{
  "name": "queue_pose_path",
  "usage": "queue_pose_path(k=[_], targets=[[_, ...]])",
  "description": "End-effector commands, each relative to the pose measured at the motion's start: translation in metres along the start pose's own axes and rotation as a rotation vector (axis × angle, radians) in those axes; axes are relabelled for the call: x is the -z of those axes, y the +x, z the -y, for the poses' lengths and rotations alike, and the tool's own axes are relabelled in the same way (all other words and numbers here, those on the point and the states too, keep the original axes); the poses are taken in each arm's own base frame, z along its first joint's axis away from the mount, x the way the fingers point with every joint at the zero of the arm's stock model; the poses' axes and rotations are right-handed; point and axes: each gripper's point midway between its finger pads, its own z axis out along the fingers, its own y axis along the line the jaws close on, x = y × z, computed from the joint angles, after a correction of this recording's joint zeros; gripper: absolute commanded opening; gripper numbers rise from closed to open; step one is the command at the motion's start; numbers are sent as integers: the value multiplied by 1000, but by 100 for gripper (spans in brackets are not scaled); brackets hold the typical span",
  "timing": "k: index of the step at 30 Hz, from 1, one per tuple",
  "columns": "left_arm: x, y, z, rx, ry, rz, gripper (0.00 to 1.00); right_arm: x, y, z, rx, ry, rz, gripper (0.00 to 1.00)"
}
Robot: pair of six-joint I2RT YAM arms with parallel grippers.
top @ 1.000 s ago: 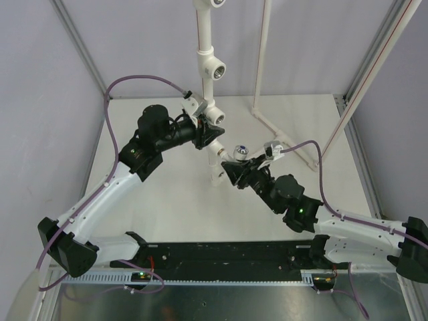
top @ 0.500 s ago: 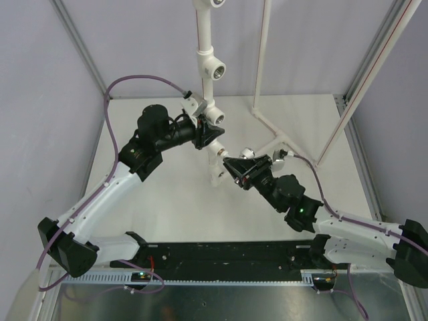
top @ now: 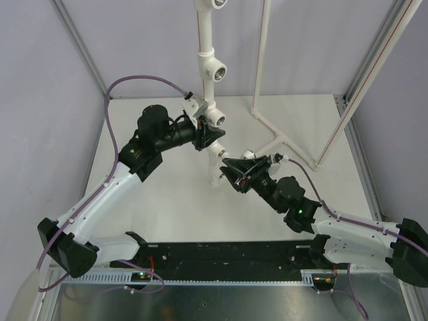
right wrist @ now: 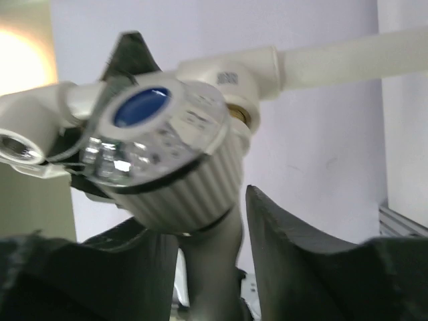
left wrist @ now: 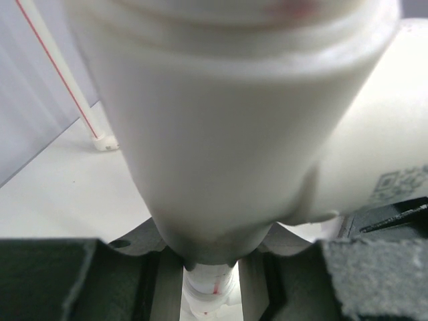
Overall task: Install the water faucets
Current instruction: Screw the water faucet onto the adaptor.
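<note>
A water faucet [right wrist: 160, 154] with a blue-centred knob sits with its brass end in a tee socket [right wrist: 231, 73] of the upright white pipe [top: 215, 175]. Around its body stands my right gripper [right wrist: 200, 221], open, with a thin gap showing at the right finger [right wrist: 314, 254]. From above, the faucet [top: 248, 155] is mostly hidden behind that gripper [top: 233, 167]. My left gripper [top: 208, 137] is shut on the pipe just below another tee socket [top: 216, 119]. In the left wrist view the white fitting [left wrist: 227, 120] fills the frame above the left gripper [left wrist: 210, 267].
A further tee socket [top: 215, 69] sits higher on the upright pipe. An open socket with a threaded hole [right wrist: 17, 144] shows at the left. A thin white pipe frame [top: 264, 53] stands at the back right with its foot [top: 284, 142] on the table. A black rail [top: 221, 254] runs along the near edge.
My right gripper has turned the faucet, so its knob no longer faces up, and has moved in toward the pipe. Its jaws have loosened. The left arm has not moved.
</note>
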Motion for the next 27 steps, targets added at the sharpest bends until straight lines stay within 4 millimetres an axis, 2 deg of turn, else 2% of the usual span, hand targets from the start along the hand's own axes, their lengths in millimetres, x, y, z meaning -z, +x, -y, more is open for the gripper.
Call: queue_pose_path(k=[1, 3, 8, 14, 19, 27], targets=[[12, 33, 70, 126, 286, -149, 5, 5, 15, 17, -15, 62, -87, 58], [12, 34, 70, 127, 287, -150, 5, 9, 15, 19, 17, 70, -90, 68], [12, 33, 70, 127, 289, -148, 6, 22, 8, 25, 118, 88, -82, 78], [12, 34, 70, 127, 287, -149, 7, 44, -7, 22, 320, 95, -42, 80], [11, 35, 70, 129, 288, -153, 8, 65, -19, 6, 464, 52, -17, 81], [9, 37, 70, 136, 292, -159, 9, 87, -34, 4, 565, 68, 18, 77]])
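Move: The water faucet sits between the right fingers, its body about 1 cm ahead of and 1 cm to the right of the hand point, at its height. Its knob is some 4 cm ahead, 4 cm right and 2 cm up; the adaptor lies about 5 cm ahead and 3 cm left, level with the hand. From the left hand, shut on the upright pipe, the faucet is roughly 7 cm back, 6 cm right and 8 cm below. Open the right gripper wide to let go of the faucet body, and draw it off back and to the right, about 8 cm in all, dipping 2 cm and rising again while the wrist rolls some 25 degrees against its last screwing turn. Keep the left gripper shut on the pipe and bring it about 3 cm back and a little right, turning slightly clockwise. ##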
